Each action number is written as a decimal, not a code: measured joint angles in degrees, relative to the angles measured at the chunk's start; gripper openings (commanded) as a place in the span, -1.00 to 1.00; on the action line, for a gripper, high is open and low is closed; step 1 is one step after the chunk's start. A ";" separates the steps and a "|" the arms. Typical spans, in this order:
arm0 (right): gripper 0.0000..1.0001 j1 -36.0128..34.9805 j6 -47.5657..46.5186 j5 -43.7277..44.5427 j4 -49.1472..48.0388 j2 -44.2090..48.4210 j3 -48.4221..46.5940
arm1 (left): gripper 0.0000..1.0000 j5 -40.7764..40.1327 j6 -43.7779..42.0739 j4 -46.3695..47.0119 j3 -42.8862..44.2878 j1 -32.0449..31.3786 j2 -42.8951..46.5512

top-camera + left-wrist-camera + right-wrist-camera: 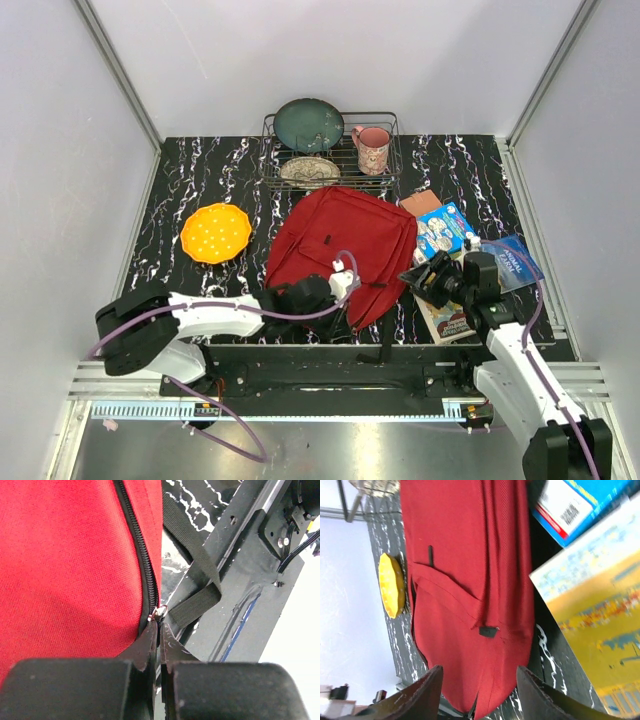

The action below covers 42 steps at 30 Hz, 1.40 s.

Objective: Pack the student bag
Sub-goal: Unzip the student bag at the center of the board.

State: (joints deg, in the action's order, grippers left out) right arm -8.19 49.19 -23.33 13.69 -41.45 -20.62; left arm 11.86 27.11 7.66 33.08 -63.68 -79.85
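The student bag (340, 250) is a big red backpack lying flat mid-table, its bottom toward the arms. In the left wrist view its red fabric (65, 565) fills the left side, with a black zipper (142, 565) running down to a metal ring (159, 612). My left gripper (160, 626) is shut, its tips pinched right at that ring on the zipper pull. In the top view it (335, 288) sits at the bag's near edge. My right gripper (425, 278) hovers open beside the bag's right side. Its fingers (422, 692) frame the bag's lower end (465, 580), touching nothing.
Books lie to the right of the bag: a blue one (445, 230), another (515, 262), one (450, 320) under my right arm. A yellow plate (215, 232) lies left. A wire rack (385, 125) behind holds a green plate (309, 124) and pink mug (372, 149). A black strap (195, 555) trails over the table edge.
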 measured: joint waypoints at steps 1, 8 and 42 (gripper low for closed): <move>0.27 -0.15 0.35 -0.44 1.31 0.92 0.76 | -1.00 -0.09 0.00 0.04 0.63 -0.48 -0.76; 0.18 -4.33 2.23 -1.75 5.97 0.85 4.04 | -1.00 -1.55 0.20 0.66 4.35 -4.11 -5.20; -1.00 -11.63 -8.79 11.69 7.72 -15.78 -10.38 | -1.00 -23.54 6.56 -5.35 -1.64 -6.23 9.53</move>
State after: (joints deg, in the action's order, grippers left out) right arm -19.81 40.40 -11.64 21.41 -57.23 -31.00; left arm -11.68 33.67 2.31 31.44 -69.91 -70.32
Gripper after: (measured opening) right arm 0.015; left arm 0.026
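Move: The left hand still has the zipper pull at the bag's bottom; the lower-left corner, where the zip runs on, is about 16 cm left and 11 ahead, the black strap some 10 cm right and 1 back. The open right hand has the bag's lower-right edge about 5 cm back, 4 left and 7 below; the yellow book lies 8 cm right, 5 back, the blue book 12 ahead, 6 right, both about 10 below. The right fingers shut on the red fabric at the bag's lower-right edge after swinging back, down and to the left, then draw it forward and up some 5 cm, drifting right. Keeping its pinch on the zipper pull, the left hand first goes about 4 cm right and slightly back, then turns back left and forward towards the lower-left corner, rising a little and swinging some 20 degrees counter-clockwise. ##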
